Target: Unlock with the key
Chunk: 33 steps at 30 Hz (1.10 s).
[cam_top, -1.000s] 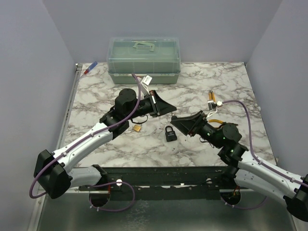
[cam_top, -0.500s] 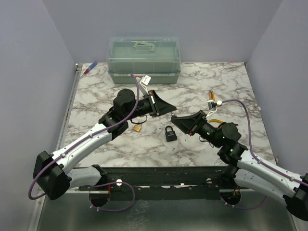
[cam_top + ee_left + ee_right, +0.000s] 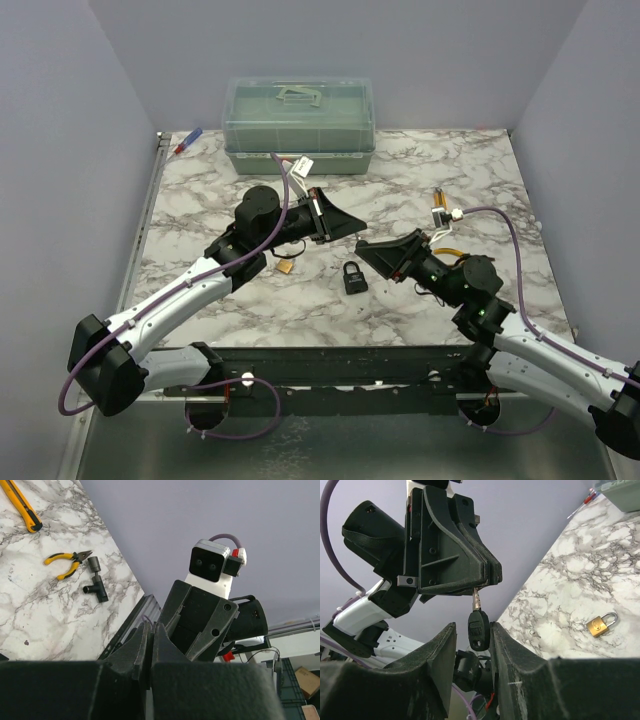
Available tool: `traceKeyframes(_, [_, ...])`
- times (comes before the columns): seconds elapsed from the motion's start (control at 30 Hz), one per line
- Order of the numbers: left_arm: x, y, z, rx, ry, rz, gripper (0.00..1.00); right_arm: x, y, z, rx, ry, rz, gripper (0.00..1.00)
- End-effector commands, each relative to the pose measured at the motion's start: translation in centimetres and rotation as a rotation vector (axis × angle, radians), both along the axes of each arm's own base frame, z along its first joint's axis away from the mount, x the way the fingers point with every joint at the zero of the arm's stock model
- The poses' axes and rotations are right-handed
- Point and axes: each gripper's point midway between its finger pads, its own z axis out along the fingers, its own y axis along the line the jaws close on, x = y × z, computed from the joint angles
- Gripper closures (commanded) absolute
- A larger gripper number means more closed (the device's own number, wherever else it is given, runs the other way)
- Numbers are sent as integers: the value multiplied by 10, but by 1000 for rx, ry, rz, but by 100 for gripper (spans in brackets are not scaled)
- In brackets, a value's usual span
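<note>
The key point(image 3: 479, 629), a small one with a black head and a thin metal shaft, hangs head-down from my left gripper point(image 3: 487, 580), which is shut on its shaft. In the left wrist view, my left gripper point(image 3: 151, 625) shows its fingers pressed together. My right gripper point(image 3: 472, 625) is open, its fingers point(image 3: 440, 645) either side of the key's head. The head is close to the right-hand finger, with a gap on the other side. From above, the left gripper point(image 3: 358, 228) and right gripper point(image 3: 362, 246) meet tip to tip above the black padlock point(image 3: 353, 277), which lies on the marble table.
A small brass padlock point(image 3: 285, 266) lies left of the black one. A green toolbox point(image 3: 298, 125) stands at the back. Yellow pliers point(image 3: 67, 562), a yellow utility knife point(image 3: 20, 507) and a black T-shaped tool point(image 3: 96, 582) lie to the right. A screwdriver point(image 3: 187, 142) rests at the back left.
My right gripper has stayed almost where it was, near the left gripper's tip. The left arm has stayed almost still with the key in it.
</note>
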Motion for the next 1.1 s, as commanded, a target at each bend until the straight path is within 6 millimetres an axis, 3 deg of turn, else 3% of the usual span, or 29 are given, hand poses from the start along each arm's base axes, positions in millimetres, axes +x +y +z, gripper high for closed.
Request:
traceKeyframes(0.0, [-5,3,3,-14,-16,-9,100,-4,-3,30,71,-53,0,63])
traceKeyframes(0.43, [-4,3,-1,-11,-9,-8,100,-3,-5,35,82,-65,-13,70])
traceKeyframes(0.63, [-1,4,-6,-4,-6,7,100,-4,-5,37,91,-71,-10,96])
traceKeyframes(0.7, [1,4,-10,7,-1,17,100,-4,-6,36,88,-66,-12,100])
traceKeyframes(0.8, [3,4,-18,28,7,27,86,-2,-7,32,81,-55,-24,100])
traceKeyframes(0.9, [6,4,-24,51,16,38,58,0,-9,26,64,-35,-38,100])
traceKeyframes(1.07, [15,13,-38,127,32,106,24,10,-16,6,7,42,-106,100])
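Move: The key, blade pinched in the left fingers, hangs about 3 cm below the left hand and 1 cm back. From the half-open right hand, its middle is about 1 cm ahead, 1 cm left and 2 cm above. The black padlock lies some 29 cm below the right hand, about 5 cm ahead and 1 cm right; the brass padlock is level with it in height, about 9 cm ahead and 18 cm left of the hand. Right fingers close on the key's black head, hand nearly still; left fingers then open wide, sinking about 2 cm. ##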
